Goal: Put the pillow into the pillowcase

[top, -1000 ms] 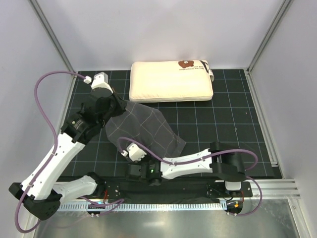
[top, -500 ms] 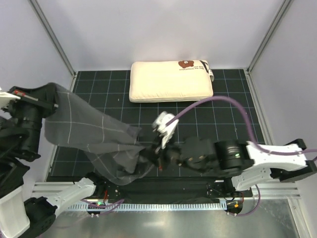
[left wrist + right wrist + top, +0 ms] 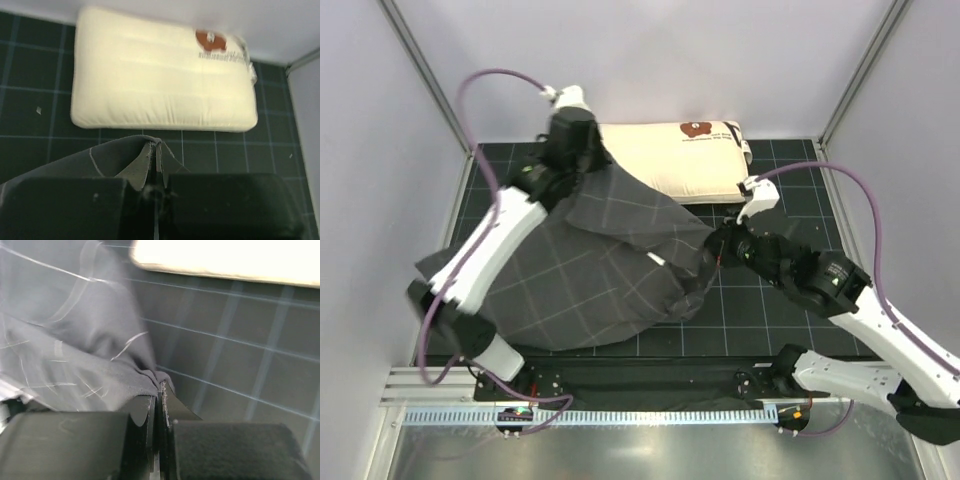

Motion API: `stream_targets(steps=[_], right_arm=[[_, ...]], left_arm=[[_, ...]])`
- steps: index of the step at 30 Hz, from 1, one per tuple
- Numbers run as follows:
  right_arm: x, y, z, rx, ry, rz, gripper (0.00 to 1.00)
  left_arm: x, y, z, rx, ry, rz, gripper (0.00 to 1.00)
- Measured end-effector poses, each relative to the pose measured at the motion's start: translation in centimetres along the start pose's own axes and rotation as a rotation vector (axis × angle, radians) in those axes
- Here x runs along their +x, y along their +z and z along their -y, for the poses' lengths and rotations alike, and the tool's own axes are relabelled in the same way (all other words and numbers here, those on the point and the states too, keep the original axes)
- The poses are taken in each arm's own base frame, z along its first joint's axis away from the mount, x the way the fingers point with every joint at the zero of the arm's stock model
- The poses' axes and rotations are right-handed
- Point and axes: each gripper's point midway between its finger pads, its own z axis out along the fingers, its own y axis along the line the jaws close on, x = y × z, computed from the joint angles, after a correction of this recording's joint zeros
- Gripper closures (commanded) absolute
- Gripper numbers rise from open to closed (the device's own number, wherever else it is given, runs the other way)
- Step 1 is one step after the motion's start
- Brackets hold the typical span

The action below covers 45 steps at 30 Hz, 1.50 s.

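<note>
The cream pillow point(image 3: 685, 160) lies flat at the back of the mat, its brown bear print at the far right; the left wrist view looks down on the pillow point(image 3: 160, 85). The dark grey checked pillowcase point(image 3: 600, 270) is stretched between both arms, and its far edge in the top view hides the pillow's near left corner. My left gripper point(image 3: 588, 168) is shut on the pillowcase's far edge point(image 3: 100, 160), pinched at the left gripper's tips point(image 3: 156, 150). My right gripper point(image 3: 716, 245) is shut on the right edge, with the fabric point(image 3: 75, 340) bunched at the right gripper's tips point(image 3: 160, 390).
A black gridded mat point(image 3: 770, 300) covers the table. White walls with metal corner posts point(image 3: 850, 90) close in the back and sides. A metal rail point(image 3: 650, 415) runs along the near edge. Purple cables loop above both arms.
Both arms have swung widely with the pillowcase held between them. It has gone from a narrower cloth hanging between the grippers to a broad sheet held up in the air.
</note>
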Motion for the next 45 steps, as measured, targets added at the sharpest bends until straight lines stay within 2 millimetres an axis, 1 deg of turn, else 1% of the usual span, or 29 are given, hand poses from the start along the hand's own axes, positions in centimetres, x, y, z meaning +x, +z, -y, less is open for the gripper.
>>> stream_targets(steps=[2,3,5,6,7,8,9,11,14,16,17,19,21,22,24,26,28,30,32,33,35,37,38,40,41,42,43,44,45], right_arm=[[2.2,0.9,3.1,0.071,0.027,-0.041,0.96],[3.9,1.6,5.2,0.117,0.045,-0.077,0.96],[6.8,2.3,7.8,0.173,0.063,-0.141,0.96],[8.3,2.6,9.0,0.201,0.072,-0.178,0.96],[9.7,2.9,9.8,0.215,0.080,-0.212,0.96],[10.8,3.0,10.1,0.214,0.082,-0.244,0.96],[11.6,3.1,10.2,0.207,0.083,-0.267,0.96],[12.2,3.2,9.4,0.150,0.080,-0.295,0.96],[12.1,3.8,6.7,0.002,0.076,-0.312,0.96],[12.2,4.1,4.3,-0.105,0.054,-0.312,0.96],[12.4,4.2,3.1,-0.150,0.039,-0.320,0.96],[13.3,4.1,-0.1,-0.255,-0.008,-0.350,0.96],[14.0,4.1,-3.6,-0.347,-0.058,-0.385,0.96],[14.0,4.1,-5.6,-0.391,-0.082,-0.398,0.96],[13.1,4.3,-9.5,-0.466,-0.117,-0.400,0.96],[11.7,4.3,-14.1,-0.553,-0.155,-0.373,0.96],[10.4,3.8,-18.6,-0.630,-0.194,-0.344,0.96],[8.5,2.8,-23.2,-0.707,-0.228,-0.301,0.96],[6.6,1.6,-27.2,-0.784,-0.249,-0.245,0.96],[5.9,0.9,-28.7,-0.812,-0.256,-0.226,0.96],[4.8,-0.2,-30.3,-0.851,-0.260,-0.191,0.96],[4.0,-0.6,-30.7,-0.855,-0.253,-0.167,0.96],[3.7,-0.5,-30.6,-0.844,-0.245,-0.152,0.96],[3.8,0.1,-29.5,-0.796,-0.225,-0.137,0.96],[4.3,0.5,-28.7,-0.764,-0.217,-0.141,0.96],[4.7,0.9,-27.8,-0.730,-0.202,-0.143,0.96],[5.1,1.4,-26.8,-0.694,-0.192,-0.150,0.96],[5.6,2.0,-25.6,-0.652,-0.176,-0.159,0.96],[6.3,2.3,-24.5,-0.616,-0.157,-0.170,0.96]], left_arm=[[5.7,5.0,0.9,0.005,0.028,-0.139,1.00],[8.5,6.9,1.0,0.004,0.040,-0.206,1.00],[13.1,9.5,1.0,0.002,0.053,-0.314,1.00],[14.8,10.3,0.9,0.000,0.057,-0.354,1.00],[16.0,10.7,0.7,0.001,0.058,-0.383,1.00],[16.9,10.8,0.6,0.000,0.058,-0.401,1.00],[17.3,10.7,0.4,-0.002,0.059,-0.409,1.00],[17.2,10.1,0.0,-0.003,0.053,-0.397,1.00],[15.4,7.8,-1.4,-0.020,0.031,-0.348,1.00],[13.0,5.7,-3.0,-0.034,-0.001,-0.290,1.00],[11.5,4.5,-4.2,-0.049,-0.024,-0.255,1.00],[7.9,1.8,-7.3,-0.089,-0.082,-0.161,1.00],[4.3,-1.3,-10.7,-0.147,-0.143,-0.053,1.00],[2.6,-3.0,-12.2,-0.179,-0.164,0.000,1.00],[-0.1,-6.2,-13.8,-0.221,-0.186,0.089,1.00],[-3.3,-9.9,-14.3,-0.236,-0.191,0.190,0.99],[-6.7,-13.5,-14.1,-0.233,-0.202,0.294,1.00],[-10.2,-18.0,-14.0,-0.220,-0.223,0.429,1.00],[-12.8,-22.7,-14.2,-0.208,-0.248,0.554,0.99],[-13.6,-24.9,-14.3,-0.197,-0.257,0.607,1.00],[-14.7,-29.4,-14.5,-0.159,-0.269,0.709,1.00],[-15.8,-32.5,-14.3,-0.118,-0.272,0.780,1.00],[-16.5,-33.7,-14.0,-0.094,-0.272,0.812,1.00],[-17.9,-33.9,-13.0,-0.058,-0.262,0.838,1.00],[-18.6,-33.0,-12.2,-0.038,-0.254,0.834,1.00],[-19.0,-31.2,-11.5,-0.024,-0.244,0.812,0.99],[-19.2,-28.5,-10.6,-0.011,-0.228,0.774,1.00],[-19.0,-25.3,-9.8,-0.003,-0.211,0.724,1.00],[-18.2,-21.0,-9.1,-0.002,-0.194,0.650,1.00]])
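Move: Both hands already hold the pillowcase up. The pillow lies about 21 cm ahead of the left hand, 13 cm to its right and 35 cm below; from the right hand it is some 38 cm ahead, 6 cm left and 28 cm down. The pillowcase's spread middle hangs roughly 22 cm back and 3 cm left of the left hand, 18 cm lower. Still pinching the pillowcase, both hands dip about 15 cm, then swing up, left and back, the left finally forward. ##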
